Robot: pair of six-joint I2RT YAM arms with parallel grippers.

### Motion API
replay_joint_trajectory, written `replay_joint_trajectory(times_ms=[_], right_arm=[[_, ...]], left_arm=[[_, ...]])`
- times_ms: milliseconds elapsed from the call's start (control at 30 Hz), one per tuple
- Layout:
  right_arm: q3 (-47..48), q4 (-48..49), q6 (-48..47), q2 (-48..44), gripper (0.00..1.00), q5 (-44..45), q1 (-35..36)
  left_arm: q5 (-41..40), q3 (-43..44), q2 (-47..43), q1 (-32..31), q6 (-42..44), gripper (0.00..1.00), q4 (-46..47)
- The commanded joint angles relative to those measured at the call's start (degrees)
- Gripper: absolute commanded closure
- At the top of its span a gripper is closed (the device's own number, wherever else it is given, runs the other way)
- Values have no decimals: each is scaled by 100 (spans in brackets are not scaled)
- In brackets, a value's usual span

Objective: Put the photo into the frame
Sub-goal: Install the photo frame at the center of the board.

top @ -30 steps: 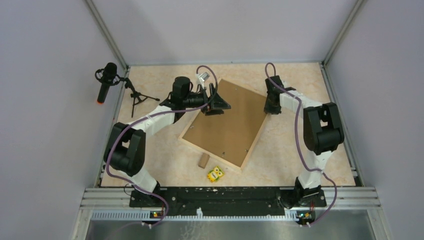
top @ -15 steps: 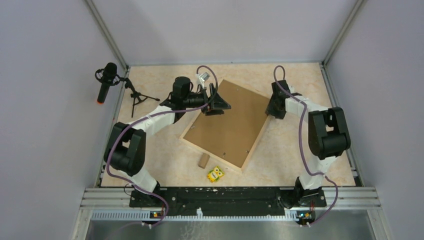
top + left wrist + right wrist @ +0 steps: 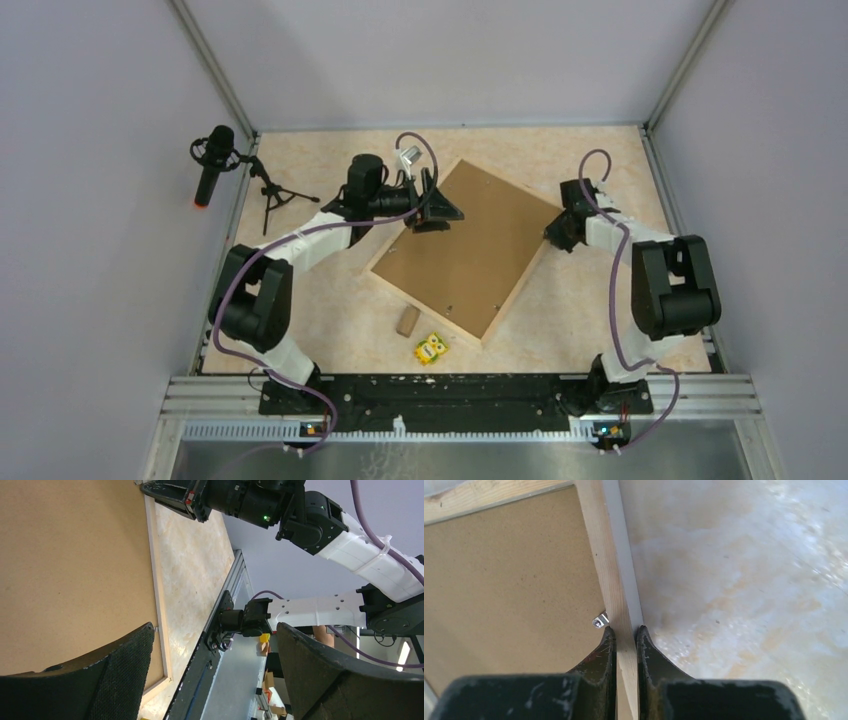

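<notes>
The frame lies face down in the middle of the table, with its pale wood strips around a plain brown backing board. My right gripper is at the frame's right edge. In the right wrist view it is shut on the wood strip, next to a small metal clip. My left gripper hovers over the frame's far left corner. In the left wrist view it stands wide open with nothing between its fingers, above the backing board. The photo is out of view.
A microphone on a small tripod stands at the far left. A small brown block and a yellow toy lie near the frame's near corner. Grey walls enclose the table on three sides.
My right gripper has moved right and toward the near side and closed on the frame's right strip. The frame has shifted slightly to the right. The left arm has stayed put.
</notes>
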Motion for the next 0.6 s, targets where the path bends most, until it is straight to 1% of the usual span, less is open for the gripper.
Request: replay_joint_trajectory(times_ms=[0,133,267,367,467,500,567], right_arm=[[-894,-1140,1467,-112,100,182,-539],[-1503,-899,2066,-575,100,-102,-867],[-2066,-742,2671,-1199,100,-67,-850],[-2637,-479,3155,-1906,100,69,-816],[-3036,-380,3310,-2794,100,211,-749],[-3042,-439,3289,-3010,98,269,-664],[-2968,-611,3100,-3307,79,365,-516]], left_arm=[[56,-7,-63,-27,121,5,167],[68,-10,-19,-36,115,5,158],[141,-42,-32,-33,-8,6,288],[124,-51,-93,-27,13,5,314],[84,-19,-75,-27,80,6,206],[94,-19,-60,-22,72,6,209],[100,-27,-52,-27,67,6,228]])
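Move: The right hand already pinches the photo frame's rim near its right-hand corner; the frame's middle, close to the board's centre, lies about 21 cm to this hand's left and 2 cm back, at nearly the same height. The wooden block is some 37 cm left and 19 cm back, the yellow toy about 32 cm left and 25 cm back. From the left hand, hovering open over the frame, its middle is some 8 cm right, 2 cm back and 20 cm below. Keeping its pinch on the frame's rim, the right hand draws the held corner level over the board, first diagonally back and to the right, then almost straight back towards the robot's base, about 10 cm back and 4 cm right in all. It speeds up as it goes, and the wrist swings clockwise with the rim by roughly 30 degrees while its left side tips up some 15 degrees. ##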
